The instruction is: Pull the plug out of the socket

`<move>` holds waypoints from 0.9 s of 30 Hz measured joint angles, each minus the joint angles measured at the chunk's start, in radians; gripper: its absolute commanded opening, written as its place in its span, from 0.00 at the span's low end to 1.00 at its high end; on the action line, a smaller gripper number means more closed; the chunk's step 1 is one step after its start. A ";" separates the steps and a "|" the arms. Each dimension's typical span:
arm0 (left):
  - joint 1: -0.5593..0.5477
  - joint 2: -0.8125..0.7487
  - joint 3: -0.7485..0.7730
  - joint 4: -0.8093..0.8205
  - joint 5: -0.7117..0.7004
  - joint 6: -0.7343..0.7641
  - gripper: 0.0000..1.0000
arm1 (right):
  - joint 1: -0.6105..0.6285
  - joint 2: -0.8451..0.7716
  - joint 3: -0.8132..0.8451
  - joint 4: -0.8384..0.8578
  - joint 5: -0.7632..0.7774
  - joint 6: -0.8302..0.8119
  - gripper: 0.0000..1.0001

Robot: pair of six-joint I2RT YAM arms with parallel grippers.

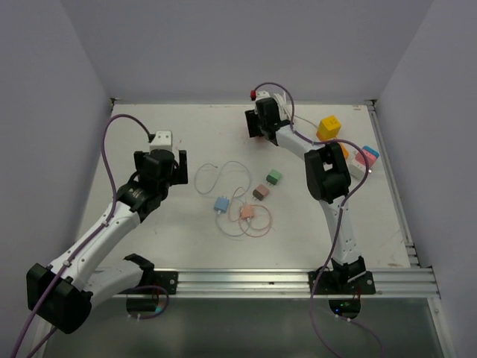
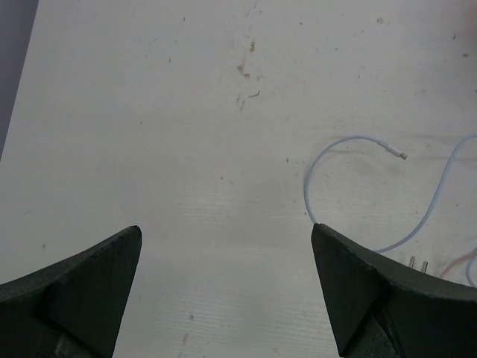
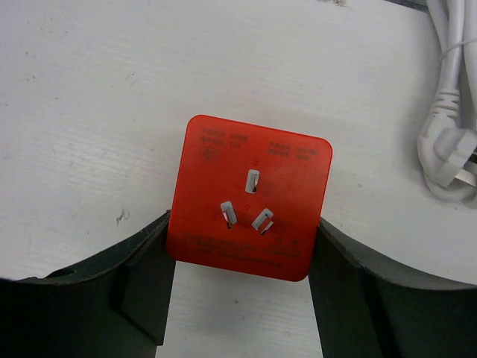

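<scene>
The plug (image 3: pixel 250 198) is a red square block, and its three bare metal prongs face the right wrist camera. My right gripper (image 3: pixel 244 224) is shut on it, with one finger pressed against each side, above the white tabletop. In the top view the plug (image 1: pixel 256 95) is a small red spot at the tip of the right gripper (image 1: pixel 257 101), at the back of the table. The socket is hidden. My left gripper (image 2: pixel 226 227) is open over bare table with nothing between its fingers, and in the top view it (image 1: pixel 162 168) is at mid-left.
A bundled white cord with its own plug (image 3: pixel 447 149) lies just right of the red plug. A yellow block (image 1: pixel 329 127) and a pink and blue one (image 1: pixel 366 157) sit at the right. Small green (image 1: pixel 273 177), brown (image 1: pixel 260 192), blue (image 1: pixel 221 204) and pink (image 1: pixel 247 213) adapters lie mid-table with thin looping cables (image 2: pixel 320 164).
</scene>
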 measured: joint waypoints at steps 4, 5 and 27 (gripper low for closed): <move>0.000 0.000 0.000 0.010 -0.002 0.000 0.99 | 0.000 0.049 0.076 -0.060 -0.014 -0.016 0.54; 0.001 0.000 0.000 0.012 -0.002 0.000 1.00 | 0.000 0.058 0.097 -0.074 -0.017 -0.019 0.59; 0.013 -0.029 -0.001 0.015 0.014 0.007 1.00 | -0.003 -0.328 -0.116 -0.206 0.076 0.011 0.96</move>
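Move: Between the right fingers sits the red socket, prongs up, its middle about 1 cm ahead of and 1 cm below the hand point, just over its spot on the table. Of the right hand, the white cable coil lies some 7 cm ahead and 10 cm right, the green plug about 22 cm back and 5 cm right, the brown plug about 27 cm straight back. From the left hand the socket is roughly 29 cm ahead, 28 cm right and 13 cm lower. Easing down about 1 cm, the right hand sets the red socket on the bare table left of the cable coil and opens its fingers wide to let go. Then it pulls off, speeding up, some 11 cm above its lowest point, while backing about 5 cm towards its base and swinging some 4 cm right. ##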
